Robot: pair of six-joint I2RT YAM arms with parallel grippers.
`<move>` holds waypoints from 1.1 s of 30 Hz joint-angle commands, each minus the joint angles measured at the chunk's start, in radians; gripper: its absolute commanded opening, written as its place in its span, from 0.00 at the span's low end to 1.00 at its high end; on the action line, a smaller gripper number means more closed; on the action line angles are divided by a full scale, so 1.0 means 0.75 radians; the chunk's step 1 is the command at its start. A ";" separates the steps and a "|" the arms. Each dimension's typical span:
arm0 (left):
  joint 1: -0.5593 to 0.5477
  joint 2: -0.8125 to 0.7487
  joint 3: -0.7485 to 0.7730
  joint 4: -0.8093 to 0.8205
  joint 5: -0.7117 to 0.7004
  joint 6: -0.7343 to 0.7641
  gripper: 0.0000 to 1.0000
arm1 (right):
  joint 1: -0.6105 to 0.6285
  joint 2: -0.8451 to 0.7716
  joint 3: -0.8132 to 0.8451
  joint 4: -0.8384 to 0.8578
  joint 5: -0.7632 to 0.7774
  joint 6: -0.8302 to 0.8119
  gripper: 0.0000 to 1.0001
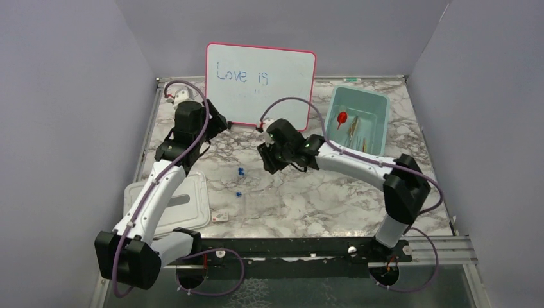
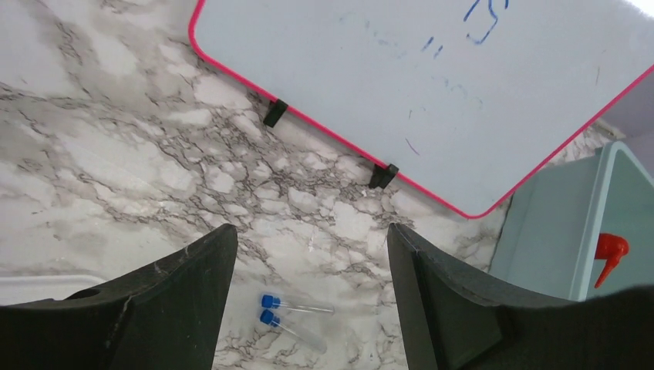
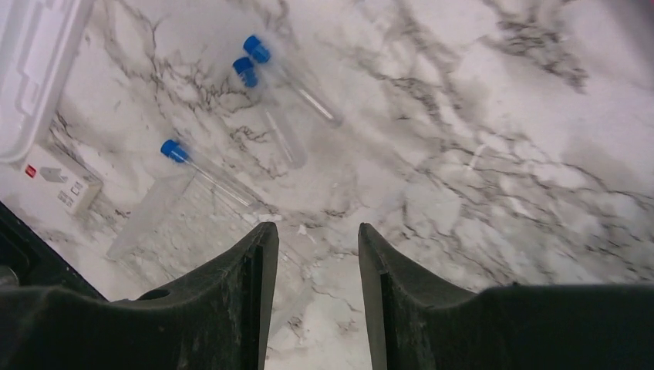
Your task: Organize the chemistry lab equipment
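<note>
Three blue-capped tubes lie on the marble table: a pair [image 1: 240, 171] and a single one [image 1: 238, 193]. The left wrist view shows the pair [image 2: 294, 317] below and between the fingers. All three appear in the right wrist view: the pair [image 3: 271, 100] and the single tube [image 3: 207, 173], with a faint clear rack [image 3: 150, 216] beside it. A teal bin [image 1: 360, 92] holds the red-nozzle bottle [image 1: 342, 118] and tools [image 1: 356, 130]. My left gripper [image 1: 220, 126] [image 2: 310, 231] is open and empty. My right gripper [image 1: 267, 161] [image 3: 316, 227] is open and empty, to the right of the tubes.
A pink-framed whiteboard [image 1: 260, 83] stands at the back. A white lid [image 1: 173, 204] lies front left, with a small white block [image 1: 220, 218] beside it. The bin's wall [image 2: 555, 223] and red nozzle [image 2: 611, 251] show right of the left gripper.
</note>
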 commanded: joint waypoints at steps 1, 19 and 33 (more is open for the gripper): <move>-0.003 -0.118 -0.004 -0.049 -0.208 -0.032 0.75 | 0.063 0.150 0.011 0.112 -0.107 -0.058 0.48; -0.001 -0.163 -0.019 -0.103 -0.224 -0.067 0.75 | 0.147 0.594 0.305 0.058 -0.116 -0.217 0.41; -0.001 -0.246 -0.043 -0.147 -0.272 -0.082 0.75 | 0.171 0.614 0.315 0.047 -0.052 -0.316 0.10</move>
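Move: I'm going for the test tube nearer to me of the two lying as a pair: some 9 cm to my right hand's left, level with it fore and aft, and about 12 cm below. Its twin lies about 3 cm beyond it, and the third blue-capped tube roughly 7 cm nearer my base. From my left hand the same tube is about 8 cm back, 4 cm right and 21 cm down. I sink my right hand about 11 cm towards the nearer tube of the pair while carrying it some 9 cm left, the wrist turning roughly 20 degrees counter-clockwise. Just above the table I close the half-open fingers and pinch the tube across its body below the blue cap. Meanwhile I ease my left hand left, back and a little up, away from the tubes, its fingers open. ##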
